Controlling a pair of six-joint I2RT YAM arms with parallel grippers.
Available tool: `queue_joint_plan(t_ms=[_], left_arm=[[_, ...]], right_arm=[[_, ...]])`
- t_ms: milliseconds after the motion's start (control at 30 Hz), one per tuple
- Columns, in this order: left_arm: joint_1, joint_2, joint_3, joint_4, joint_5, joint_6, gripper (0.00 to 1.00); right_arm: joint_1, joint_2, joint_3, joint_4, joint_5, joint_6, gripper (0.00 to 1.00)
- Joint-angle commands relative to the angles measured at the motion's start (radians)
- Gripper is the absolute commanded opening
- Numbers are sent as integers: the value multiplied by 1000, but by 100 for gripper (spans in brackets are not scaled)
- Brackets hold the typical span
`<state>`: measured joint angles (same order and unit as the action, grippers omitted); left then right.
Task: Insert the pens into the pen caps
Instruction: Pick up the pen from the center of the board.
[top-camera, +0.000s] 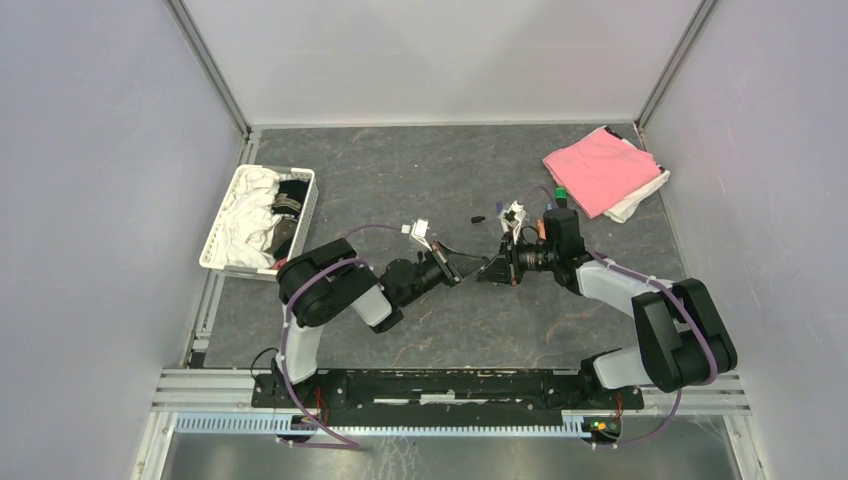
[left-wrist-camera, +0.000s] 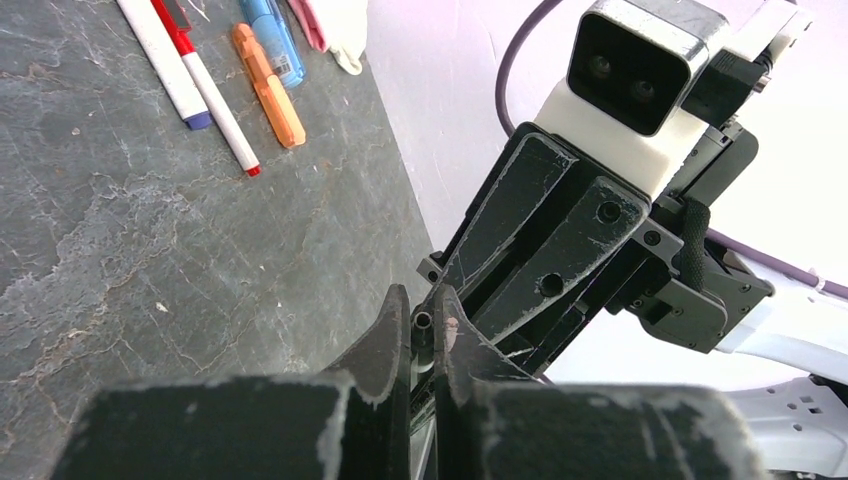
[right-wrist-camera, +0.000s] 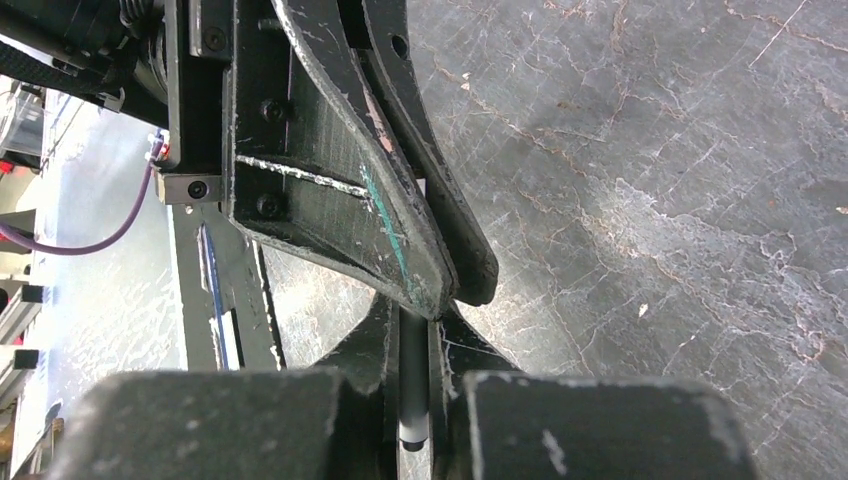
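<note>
My two grippers meet tip to tip above the middle of the table. The left gripper (top-camera: 458, 270) (left-wrist-camera: 422, 300) is shut on the same pen as the right gripper. The right gripper (top-camera: 492, 270) (right-wrist-camera: 413, 322) is shut on a thin pen (right-wrist-camera: 412, 385), grey-barrelled with a white end. The pen's front end is hidden behind the left gripper's fingers (right-wrist-camera: 400, 230). Loose pens lie on the table: a white one with a blue tip (left-wrist-camera: 165, 60), a white-and-red one (left-wrist-camera: 215, 100), an orange marker (left-wrist-camera: 270, 85) and a blue marker (left-wrist-camera: 272, 35).
A white basket (top-camera: 222, 215) of cloths stands at the left. A folded pink cloth (top-camera: 600, 168) lies at the back right, with a black-and-green marker (top-camera: 560, 193) beside it. The loose pens (top-camera: 515, 215) lie just behind the grippers. Grey walls close in three sides.
</note>
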<state>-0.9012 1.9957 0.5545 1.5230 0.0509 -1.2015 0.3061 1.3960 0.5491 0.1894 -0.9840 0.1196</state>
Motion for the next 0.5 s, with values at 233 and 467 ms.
queue_joint_plan(t_ms=[233,467], left_arm=[[71,-165,-159,215,-14,104,48],[293,-232,-139,-32,338,200,55]], right_arm=[[-102,-70,95,-257,-2,-381,0],[-187,-193,136,-433,-3,-656,0]])
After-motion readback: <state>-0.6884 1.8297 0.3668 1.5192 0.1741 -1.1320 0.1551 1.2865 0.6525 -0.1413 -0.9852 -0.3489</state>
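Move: The pen is still pinched by both hands, the left on its nib half and the right nearer its rear end. The loose black cap lies on the board about 13 cm ahead of the left hand, 1 cm to its right and roughly 12 cm below; from the right hand it is some 15 cm straight ahead and 9 cm down. The blue-capped pen lies about 7 cm right of the black cap and 1 cm nearer, the red-capped pen 8 cm right of the cap and 3 cm nearer. The left hand opens its fingers from the nib half of the pen to about half width and pulls away about 8 cm to the left, bending slightly forward towards the end. The right hand keeps its pinch on the rear part of the pen and carries it the other way, about 5 cm right and nearly 3 cm forward with a late rise of some 2 cm, its wrist rolling nearly 20 degrees about the fingers, which dip a little more. ##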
